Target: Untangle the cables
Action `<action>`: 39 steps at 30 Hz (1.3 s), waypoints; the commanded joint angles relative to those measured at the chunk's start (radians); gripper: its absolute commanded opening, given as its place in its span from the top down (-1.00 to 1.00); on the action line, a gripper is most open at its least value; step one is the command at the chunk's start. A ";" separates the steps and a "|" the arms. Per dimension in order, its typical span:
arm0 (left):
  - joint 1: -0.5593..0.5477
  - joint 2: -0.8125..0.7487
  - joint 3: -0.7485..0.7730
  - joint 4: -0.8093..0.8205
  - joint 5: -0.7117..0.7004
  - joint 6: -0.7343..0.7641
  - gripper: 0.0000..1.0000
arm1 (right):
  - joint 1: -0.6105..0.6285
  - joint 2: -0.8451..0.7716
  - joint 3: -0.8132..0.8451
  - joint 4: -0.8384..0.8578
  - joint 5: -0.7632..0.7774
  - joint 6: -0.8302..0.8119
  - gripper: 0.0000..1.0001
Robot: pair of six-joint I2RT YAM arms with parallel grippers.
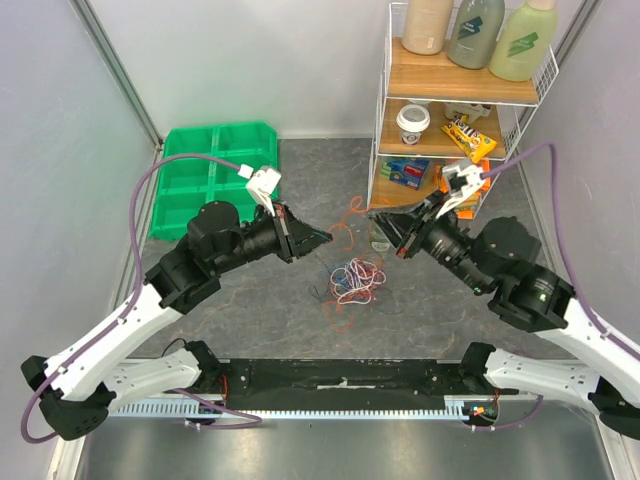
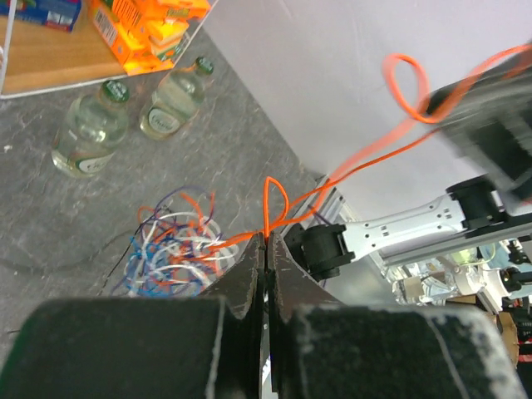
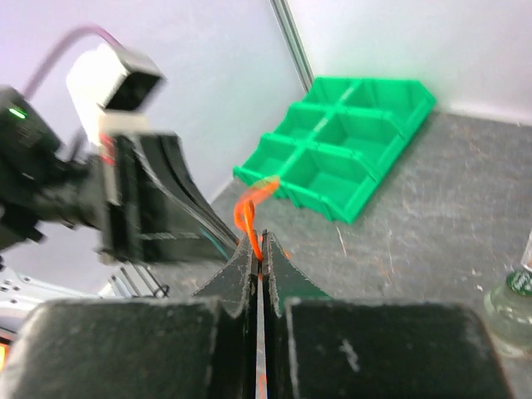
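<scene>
The cables lie as a loose red, blue, white and orange tangle (image 1: pixel 352 280) on the grey table between both arms, and show again in the left wrist view (image 2: pixel 173 249). One orange cable (image 2: pixel 366 158) runs out of the tangle and up toward the right arm. My left gripper (image 1: pixel 325 238) (image 2: pixel 268 237) is shut on this orange cable high above the tangle. My right gripper (image 1: pixel 372 212) (image 3: pixel 259 248) is shut on a loop of the orange cable (image 3: pixel 248 214), close to the left gripper. The strand (image 1: pixel 350 215) between the two hangs in slack loops.
A green compartment tray (image 1: pixel 210 175) (image 3: pixel 349 150) sits at the back left. A wire shelf (image 1: pixel 450 90) with bottles, a cup and snack packs stands at the back right. Two glass bottles (image 2: pixel 91 137) (image 2: pixel 174 104) stand on the table beside the shelf.
</scene>
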 commanded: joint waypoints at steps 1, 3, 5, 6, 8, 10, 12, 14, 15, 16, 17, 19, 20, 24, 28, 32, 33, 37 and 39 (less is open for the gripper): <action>-0.003 -0.003 -0.038 0.080 0.030 -0.001 0.97 | 0.005 0.041 0.135 -0.065 -0.004 0.005 1.00; -0.003 -0.007 -0.048 0.102 0.044 -0.009 0.97 | 0.005 0.048 0.171 -0.084 0.005 -0.012 1.00; -0.002 -0.006 -0.058 0.120 0.047 -0.014 0.97 | 0.004 0.040 0.139 -0.076 0.038 -0.043 1.00; -0.002 -0.006 -0.061 0.126 0.052 -0.014 0.97 | 0.005 0.041 0.098 -0.070 0.070 -0.050 1.00; -0.002 -0.001 -0.069 0.139 0.064 -0.014 0.97 | 0.005 0.080 0.062 -0.141 0.158 -0.029 1.00; -0.003 0.010 -0.078 0.163 0.092 -0.012 0.97 | 0.005 0.115 0.077 -0.168 0.082 -0.018 1.00; -0.003 0.020 -0.095 0.201 0.131 -0.020 0.97 | 0.004 0.089 0.039 -0.102 0.027 0.006 1.00; -0.002 0.037 -0.124 0.260 0.176 -0.031 0.95 | 0.005 0.052 0.008 -0.061 0.019 0.035 1.00; -0.003 0.045 -0.132 0.272 0.196 -0.038 0.92 | 0.004 0.042 0.005 -0.059 0.023 0.046 1.00; -0.005 0.057 -0.147 0.327 0.210 -0.047 0.90 | 0.005 0.037 0.007 -0.059 0.023 0.055 1.00; -0.005 0.066 -0.155 0.352 0.221 -0.060 0.85 | 0.005 0.035 0.008 -0.056 0.011 0.069 1.00; -0.008 0.089 -0.167 0.395 0.239 -0.074 0.76 | 0.005 0.041 0.005 -0.051 -0.013 0.091 1.00; -0.012 0.100 -0.166 0.396 0.235 -0.072 0.71 | 0.005 0.045 0.004 -0.044 -0.024 0.104 1.00; -0.037 0.126 -0.158 0.396 0.201 -0.043 0.35 | 0.005 0.045 -0.018 -0.018 -0.044 0.129 1.00; -0.061 0.139 -0.155 0.401 0.184 -0.023 0.03 | 0.005 0.038 -0.029 -0.012 -0.038 0.149 1.00; -0.086 0.165 -0.150 0.409 0.165 -0.014 -0.08 | 0.005 0.034 -0.036 0.019 -0.055 0.172 1.00; -0.090 0.175 -0.146 0.409 0.162 -0.011 -0.09 | 0.005 0.032 -0.041 0.027 -0.058 0.177 1.00; -0.097 0.204 -0.134 0.392 0.123 0.005 -0.02 | 0.005 0.025 -0.052 0.039 -0.080 0.197 1.00; -0.098 0.209 -0.131 0.378 0.097 0.014 -0.01 | 0.005 0.015 -0.061 0.039 -0.080 0.200 1.00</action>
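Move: The stretch of orange cable still pinched in the right fingers is the left hand's goal, about 9 cm to the left hand's right, 2 cm ahead and 4 cm higher; the left fingers pinch the same cable. From the right hand, that stretch is right at its fingertips, the cable tangle lies some 24 cm below, about 1 cm ahead and 2 cm left, and the nearer glass bottle about 13 cm ahead, 4 cm right and 21 cm below. The orange cable strung between the grippers comes out of the left hand's pinch: the left hand dips, then travels about 7 cm right and 6 cm down in all towards the right fingers, turning some 15 degrees clockwise as its fingers open about halfway around the cable. The right keeps its hold, rising 4 cm, sinking about 10 with a brief forward swing, then easing up a little and left, tipping down. ##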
